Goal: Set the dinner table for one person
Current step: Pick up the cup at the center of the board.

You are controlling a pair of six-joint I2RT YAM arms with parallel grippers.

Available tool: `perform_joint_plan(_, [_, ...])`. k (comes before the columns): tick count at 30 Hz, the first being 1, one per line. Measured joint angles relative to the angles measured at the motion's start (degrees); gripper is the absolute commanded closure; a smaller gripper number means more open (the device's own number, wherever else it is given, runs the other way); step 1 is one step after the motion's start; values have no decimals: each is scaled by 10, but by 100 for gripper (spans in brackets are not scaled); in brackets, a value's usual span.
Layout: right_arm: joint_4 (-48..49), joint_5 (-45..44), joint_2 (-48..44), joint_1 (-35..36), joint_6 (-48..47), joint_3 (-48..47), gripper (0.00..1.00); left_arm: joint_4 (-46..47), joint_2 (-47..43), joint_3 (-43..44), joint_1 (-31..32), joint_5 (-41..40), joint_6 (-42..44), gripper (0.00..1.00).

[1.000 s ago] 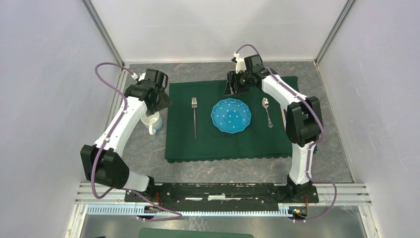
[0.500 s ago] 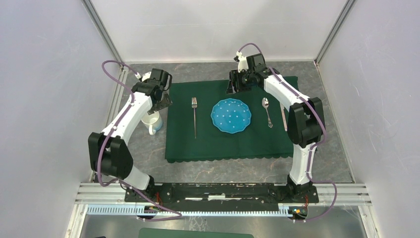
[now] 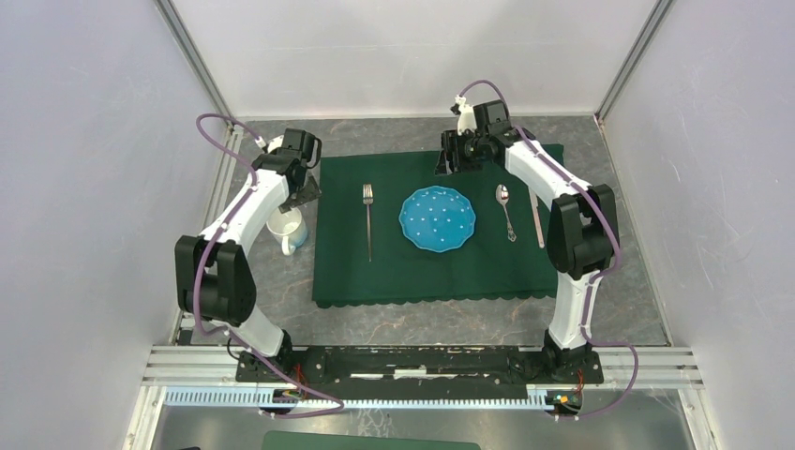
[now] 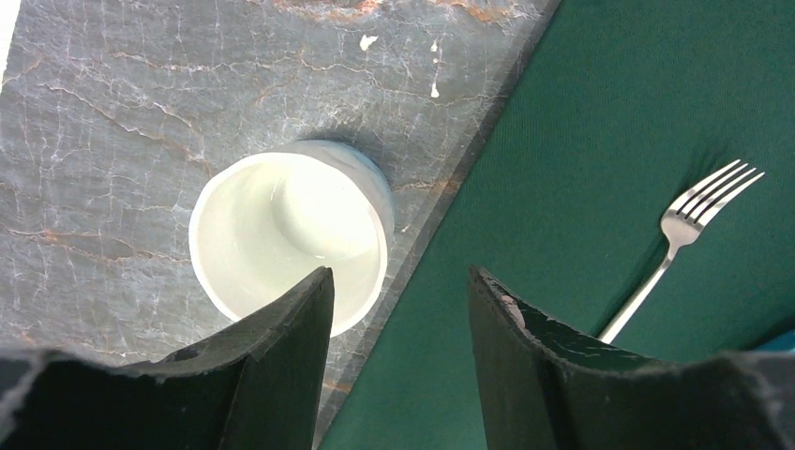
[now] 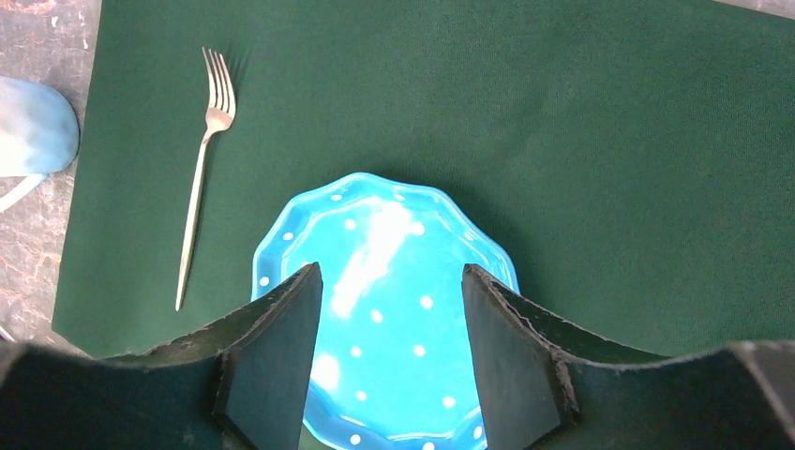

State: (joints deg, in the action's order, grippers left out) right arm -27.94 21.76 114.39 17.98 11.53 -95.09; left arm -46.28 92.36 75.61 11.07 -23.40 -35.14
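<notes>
The dinner table is dark grey stone. On it lies a green cloth with a fork, a blue dotted plate, a spoon and a knife. A white mug stands upright just off the cloth's left edge. My left gripper hovers open over that edge, with the mug beside its left finger and the fork to the right. My right gripper hangs open and empty above the plate.
Pale walls and metal corner posts close in the table on three sides. A metal rail carrying both arm bases runs along the near edge. The cloth's scalloped front edge lies a little short of that rail.
My left arm's elbow swung away from the left wall, and its jaws narrowed a little. The right gripper drifted slightly right, uncovering the knife.
</notes>
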Motion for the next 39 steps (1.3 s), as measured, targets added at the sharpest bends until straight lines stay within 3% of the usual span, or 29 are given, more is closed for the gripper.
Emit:
perform_joint_plan(3, [0,0,0,-1,2,0,37,6,0,-2,-3,0,3,41])
perform_joint_plan(7, [0,0,0,-1,3,0,37,17,0,-11,-7,8,4,53])
perform_joint_plan(22, [0,-5,0,-6,4,0,37,40,1,-44,-13,30,5,55])
perform_joint_plan(39, [-4,-11,0,-8,4,2,38,49,3,-67,-19,30,5,68])
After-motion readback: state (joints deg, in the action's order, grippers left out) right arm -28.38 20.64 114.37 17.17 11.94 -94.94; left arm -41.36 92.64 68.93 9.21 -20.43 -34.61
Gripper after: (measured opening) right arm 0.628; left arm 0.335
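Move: The cup stands just behind and to the left of the left hand, its middle about 3 cm back, 4 cm left and some 8 cm below. The fork lies about 18 cm to the right of the cup and nearly level with it; the plate is some 34 cm to the right of the cup, a couple of centimetres farther out. From the idle right hand, the cup is roughly 34 cm left, 11 cm back and 8 cm down. Onto the cup's right-hand wall the left hand sinks about 3.5 cm, easing some 1 cm back towards the end, with hardly any turn of the wrist. Meanwhile its open fingers narrow to roughly half their gap, one over the cup's mouth and the other outside the rim; a touch can't be made out. ##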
